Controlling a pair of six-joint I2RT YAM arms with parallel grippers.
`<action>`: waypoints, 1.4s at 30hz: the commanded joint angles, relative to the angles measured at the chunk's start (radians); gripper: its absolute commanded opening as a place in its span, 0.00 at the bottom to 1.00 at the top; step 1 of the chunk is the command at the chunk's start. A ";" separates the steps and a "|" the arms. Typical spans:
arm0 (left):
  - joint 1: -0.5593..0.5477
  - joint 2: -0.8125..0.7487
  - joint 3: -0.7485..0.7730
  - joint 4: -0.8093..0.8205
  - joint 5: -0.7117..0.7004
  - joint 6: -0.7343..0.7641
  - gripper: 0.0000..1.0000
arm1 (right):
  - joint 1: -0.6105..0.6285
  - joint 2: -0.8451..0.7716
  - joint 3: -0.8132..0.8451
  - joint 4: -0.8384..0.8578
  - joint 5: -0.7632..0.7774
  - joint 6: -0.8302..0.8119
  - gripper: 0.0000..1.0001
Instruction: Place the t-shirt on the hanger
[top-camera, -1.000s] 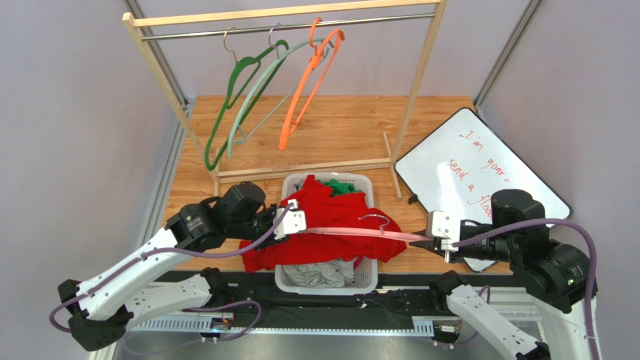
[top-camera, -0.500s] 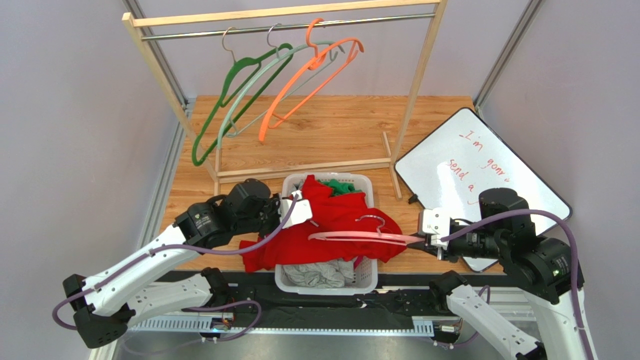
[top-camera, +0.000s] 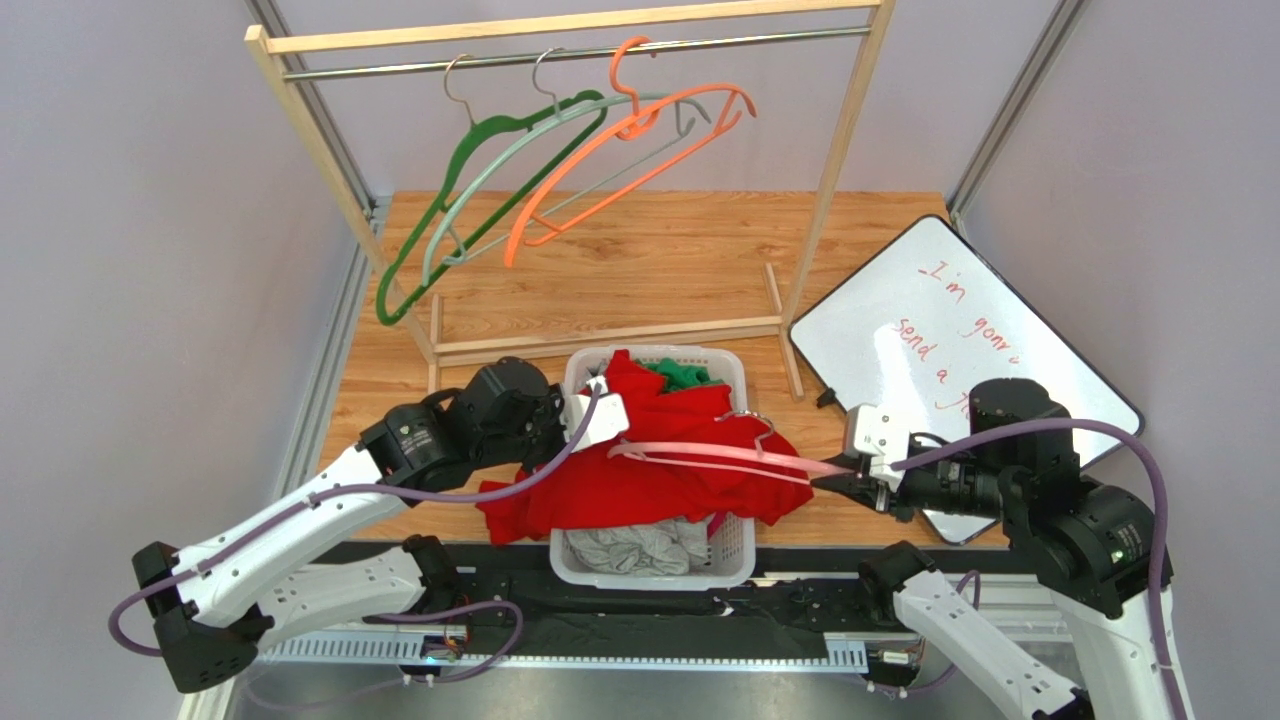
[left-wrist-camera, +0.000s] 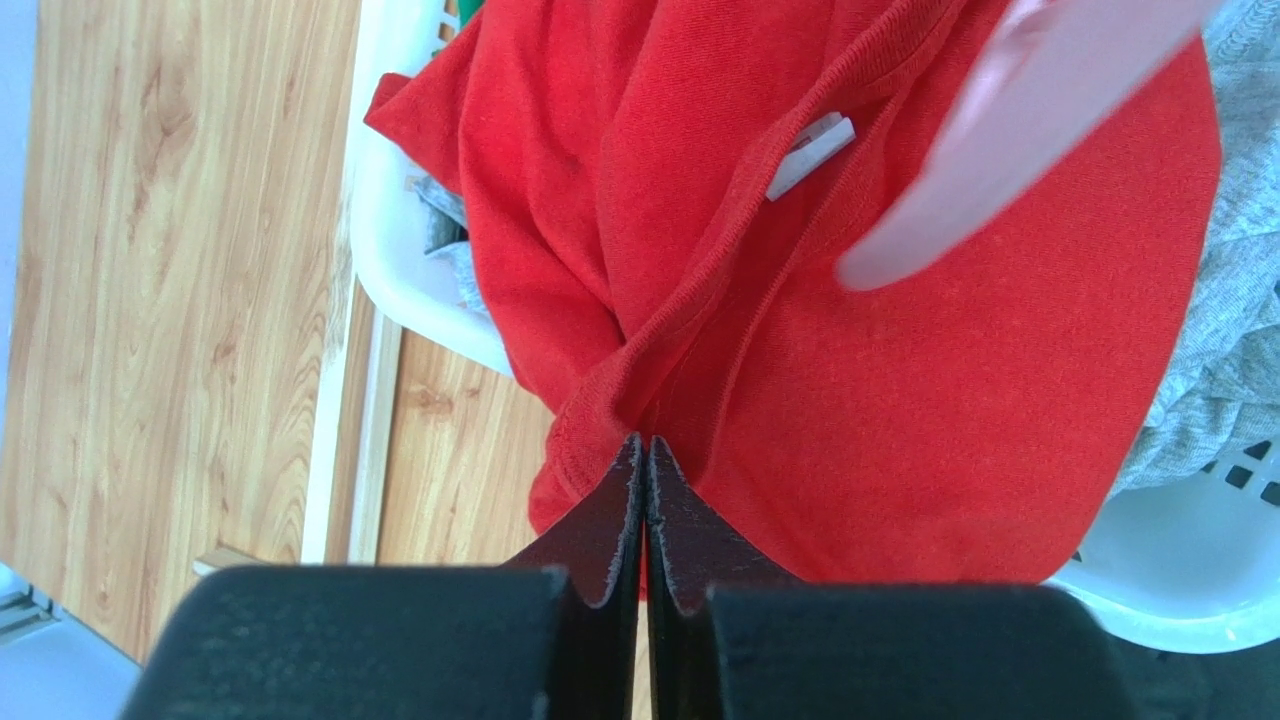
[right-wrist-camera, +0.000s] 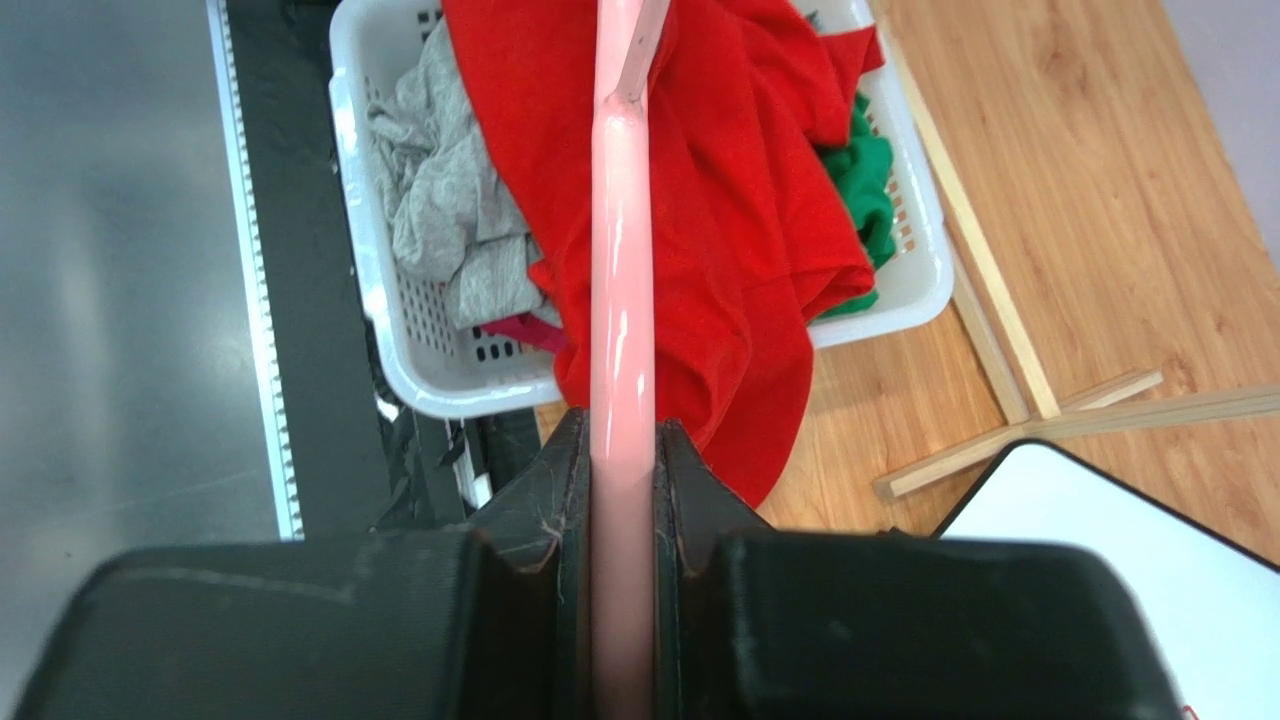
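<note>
The red t-shirt (top-camera: 631, 488) lies draped over the white basket (top-camera: 729, 563) and spills over its left rim. My left gripper (top-camera: 609, 423) sits at the cloth's upper left. In the left wrist view this gripper (left-wrist-camera: 646, 446) is shut, and a folded edge of the t-shirt (left-wrist-camera: 932, 375) runs into its tips. The pale pink hanger (top-camera: 706, 455) lies level above the shirt, hook up. My right gripper (top-camera: 849, 473) holds its right end. In the right wrist view that gripper (right-wrist-camera: 621, 435) is shut on the hanger (right-wrist-camera: 621, 300), over the t-shirt (right-wrist-camera: 736, 225).
A grey garment (right-wrist-camera: 451, 210) and a small green garment (right-wrist-camera: 857, 180) lie in the basket (right-wrist-camera: 376, 300). Behind it stands a wooden rack (top-camera: 571, 27) with green (top-camera: 451, 225), mint (top-camera: 496, 188) and orange hangers (top-camera: 631, 150) swung up. A whiteboard (top-camera: 962, 330) lies at the right.
My left gripper has shut on the t-shirt's edge and shifted slightly toward the rack. The right gripper still holds the pink hanger over the basket. The rack's hangers have swung upward.
</note>
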 joint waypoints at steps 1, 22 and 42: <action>-0.003 -0.022 0.040 -0.008 0.013 -0.029 0.00 | -0.001 0.004 -0.010 0.178 -0.029 0.110 0.00; -0.001 0.010 0.159 -0.092 0.063 -0.067 0.00 | -0.001 0.038 -0.097 0.313 -0.083 0.135 0.00; -0.001 0.059 0.056 0.058 -0.059 -0.037 0.57 | -0.001 -0.016 -0.157 0.270 0.000 0.120 0.00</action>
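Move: The t-shirt's neck edge is at the shut left fingertips. The pink hanger's free end hangs roughly 4 cm to their right, 3 cm nearer the base and a few centimetres above. The basket's middle is some 10 cm right, 5 cm back and 9 cm below the left hand, with the green cloth about 9 cm ahead, 15 cm right and a little lower. From the right hand, the neck opening lies about 33 cm left, 6 cm ahead and 12 cm below. The t-shirt's neck edge, still pinched by the left fingers, is raised about 3.5 cm. Meanwhile the right hand, keeping its grip on the pink hanger, carries the free end forward and somewhat left over the neck opening, some 4 cm, then lowers it about 2 cm. The left fingers open about halfway, let go of the collar and sink back about 3 cm, easing slightly forward at the end. ##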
